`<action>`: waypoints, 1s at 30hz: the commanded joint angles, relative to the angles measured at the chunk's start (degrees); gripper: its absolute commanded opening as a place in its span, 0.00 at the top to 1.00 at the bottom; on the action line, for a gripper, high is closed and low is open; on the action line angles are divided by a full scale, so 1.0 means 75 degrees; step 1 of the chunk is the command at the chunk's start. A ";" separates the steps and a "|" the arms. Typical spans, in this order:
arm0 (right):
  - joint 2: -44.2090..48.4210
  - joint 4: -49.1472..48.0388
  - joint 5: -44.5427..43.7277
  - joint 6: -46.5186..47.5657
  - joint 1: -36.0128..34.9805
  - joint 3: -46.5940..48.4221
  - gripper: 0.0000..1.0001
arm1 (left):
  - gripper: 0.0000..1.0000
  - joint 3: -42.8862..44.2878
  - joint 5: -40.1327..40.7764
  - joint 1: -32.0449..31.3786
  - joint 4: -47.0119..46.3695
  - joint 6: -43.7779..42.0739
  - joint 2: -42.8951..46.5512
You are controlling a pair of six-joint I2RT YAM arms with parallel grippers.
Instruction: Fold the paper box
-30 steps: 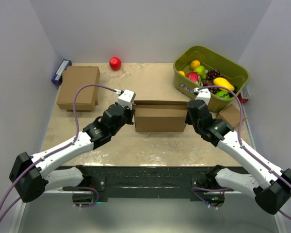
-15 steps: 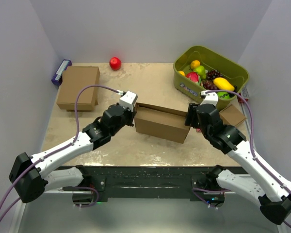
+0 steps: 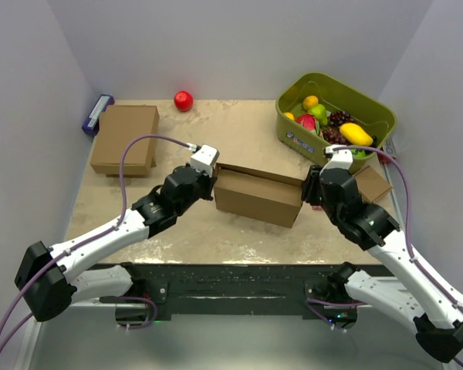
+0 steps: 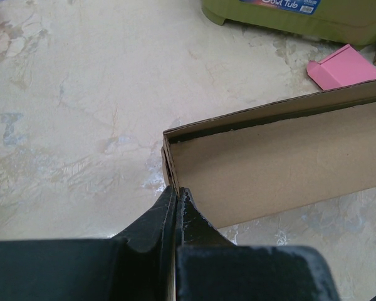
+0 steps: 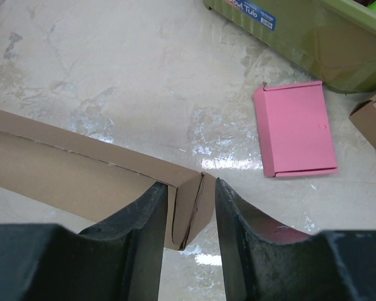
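The paper box (image 3: 256, 194) is a shallow brown cardboard box held askew above the middle of the table, its right end nearer to me. My left gripper (image 3: 211, 179) is shut on the box's left end wall; in the left wrist view the fingers (image 4: 163, 216) pinch that thin wall at the corner of the paper box (image 4: 282, 163). My right gripper (image 3: 309, 190) is at the right end. In the right wrist view the right gripper (image 5: 189, 185) stands open astride the folded end of the paper box (image 5: 81, 169), with a gap at the right finger.
A green tub (image 3: 374, 116) of toy fruit stands at the back right, with a small cardboard cube (image 3: 370, 183) and a pink card (image 5: 294, 128) near it. A closed brown box (image 3: 125, 139) and a blue item (image 3: 97, 114) lie at the back left, a red ball (image 3: 184, 100) by the wall.
The right gripper let go of the box's right end, drew back to the right, and its jaws now straddle that end. The box's right end swung nearer. The left grip held.
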State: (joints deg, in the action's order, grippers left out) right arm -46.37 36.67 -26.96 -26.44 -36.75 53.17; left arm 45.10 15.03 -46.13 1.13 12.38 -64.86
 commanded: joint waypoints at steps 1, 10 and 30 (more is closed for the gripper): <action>0.0007 -0.0002 -0.0015 0.0044 -0.0021 0.0247 0.64 | 1.00 -0.0131 -0.0293 -0.0002 0.1022 -0.0116 -0.0246; -0.0110 0.0010 0.0079 0.0021 -0.0010 0.0153 0.92 | 1.00 -0.0049 -0.0398 -0.0013 0.1045 -0.0058 -0.0223; -0.0087 0.0115 0.0009 0.0033 -0.0010 0.0013 1.00 | 0.37 0.0970 -0.0785 0.0092 0.1362 0.0294 0.0491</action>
State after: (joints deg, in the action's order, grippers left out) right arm -47.53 36.86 -27.31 -25.87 -36.71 53.19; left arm 48.86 9.06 -45.78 11.42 13.15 -62.54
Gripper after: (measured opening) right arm 0.018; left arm 0.639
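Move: The paper box stands on edge between the hands, its middle about 11 cm to the right of the left hand, 1 cm back and some 5 cm lower. From the right hand, its middle lies about 12 cm left, level fore and aft, and 5 cm lower. The pink box lies roughly 4 cm ahead, 6 cm right and 13 cm below the right hand; the small brown box about 6 cm ahead, 16 cm right, equally low. The paper box changes hands. Its right end wall, already between the right hand's part-open fingers, is pinched as they shut, that hand almost staying put and sinking barely half a centimetre. Meanwhile the left fingers let go of the left end, opening to about two thirds; the left hand draws back some 2 cm, tipping down and turning clockwise about 5 degrees. ##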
